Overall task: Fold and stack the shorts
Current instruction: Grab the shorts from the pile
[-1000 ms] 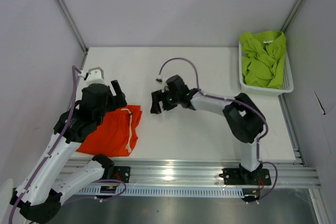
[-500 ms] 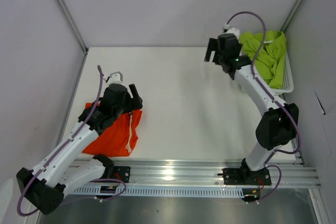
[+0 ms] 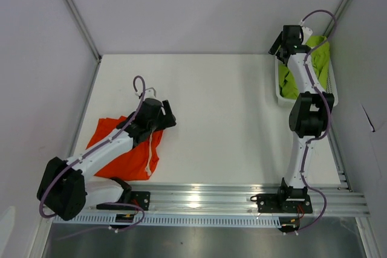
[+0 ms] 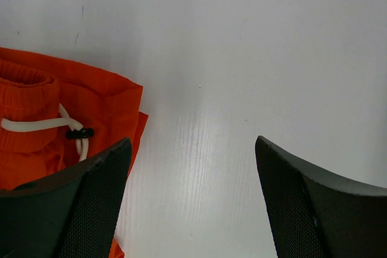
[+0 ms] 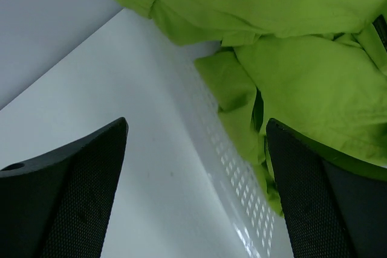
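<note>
The orange-red shorts (image 3: 121, 152) lie folded on the table at the near left, with the white drawstring (image 3: 149, 149) along their right side. In the left wrist view their waistband (image 4: 27, 113) and drawstring (image 4: 42, 126) show at the left. My left gripper (image 3: 168, 117) is open and empty, low over bare table just right of the shorts' far corner (image 4: 192, 144). The lime green shorts (image 3: 315, 64) lie crumpled in the white basket (image 3: 280, 92) at the far right. My right gripper (image 3: 279, 45) is open and empty, straddling the basket's left wall (image 5: 224, 149), beside the green fabric (image 5: 296, 83).
The enclosure walls stand close behind the basket and along both sides. The metal rail (image 3: 230, 200) with the arm bases runs along the near edge. The white tabletop (image 3: 224, 113) stretches between the shorts and the basket.
My right arm has swung from the middle of the table to the basket's far left corner. My left gripper has moved right and forward off the orange shorts onto bare table.
</note>
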Tool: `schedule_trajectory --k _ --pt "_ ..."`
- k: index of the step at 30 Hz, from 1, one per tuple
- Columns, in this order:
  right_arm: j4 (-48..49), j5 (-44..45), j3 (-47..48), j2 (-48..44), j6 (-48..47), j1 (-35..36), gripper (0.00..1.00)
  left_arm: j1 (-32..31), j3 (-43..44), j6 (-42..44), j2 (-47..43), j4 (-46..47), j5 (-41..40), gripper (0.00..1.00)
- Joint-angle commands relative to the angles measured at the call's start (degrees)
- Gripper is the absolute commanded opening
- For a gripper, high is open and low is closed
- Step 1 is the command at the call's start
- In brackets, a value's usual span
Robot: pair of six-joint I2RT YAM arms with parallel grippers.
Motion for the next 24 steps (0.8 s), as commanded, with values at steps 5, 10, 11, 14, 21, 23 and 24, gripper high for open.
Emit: schedule_trajectory --k 5,10,11,14,21,23,24 --pt "-0.4 -0.9 15.2 14.0 -0.5 -4.1 0.99 0.4 2.0 0.5 5.2 7.8 -0.4 0.83" --pt "5.7 -1.7 16.3 17.2 -1.5 -6.6 1.0 0.4 0.7 0.1 4.0 8.9 1.0 0.83" --pt "7.6 -2.0 16.3 18.1 -1.4 -6.9 0.99 0.4 0.6 0.3 3.3 9.2 1.1 0.83" --pt "11.0 -2.8 16.7 20.2 -0.6 -7.9 0.99 0.4 0.4 1.1 2.0 9.1 -0.3 0.82" --pt "19.5 -1.0 17.2 23.0 0.6 -8.6 0.49 0.4 0.5 1.9 0.8 9.3 -3.5 0.83" --pt "23.2 -0.6 17.4 23.5 -0.4 -8.6 0.22 0.4 0.5 2.1 0.9 9.4 -4.2 0.82" --pt "24.3 -0.6 17.4 23.4 -1.1 -8.6 0.0 0.4 0.5 2.3 0.9 9.4 -4.4 0.82"
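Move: The green shorts lie heaped in the white basket, their middle about 6 cm ahead of the open right hand, some 10 cm to its right and roughly 11 cm below. The basket around them is centred about 4 cm ahead, 12 cm to the right and 14 cm below that hand. From the left hand the green shorts are some 34 cm ahead, about 59 cm to the right and slightly lower, around 3 cm. Into the green shorts the right hand goes with its fingers wide, down about 9 cm while moving forward and right over the basket's left rim; then it runs on level, still forward and right (some 9 cm each in all), and closes, pinching a fold near the waistband. The empty left hand drifts about 2 cm forward, dipping slightly and rising again. ##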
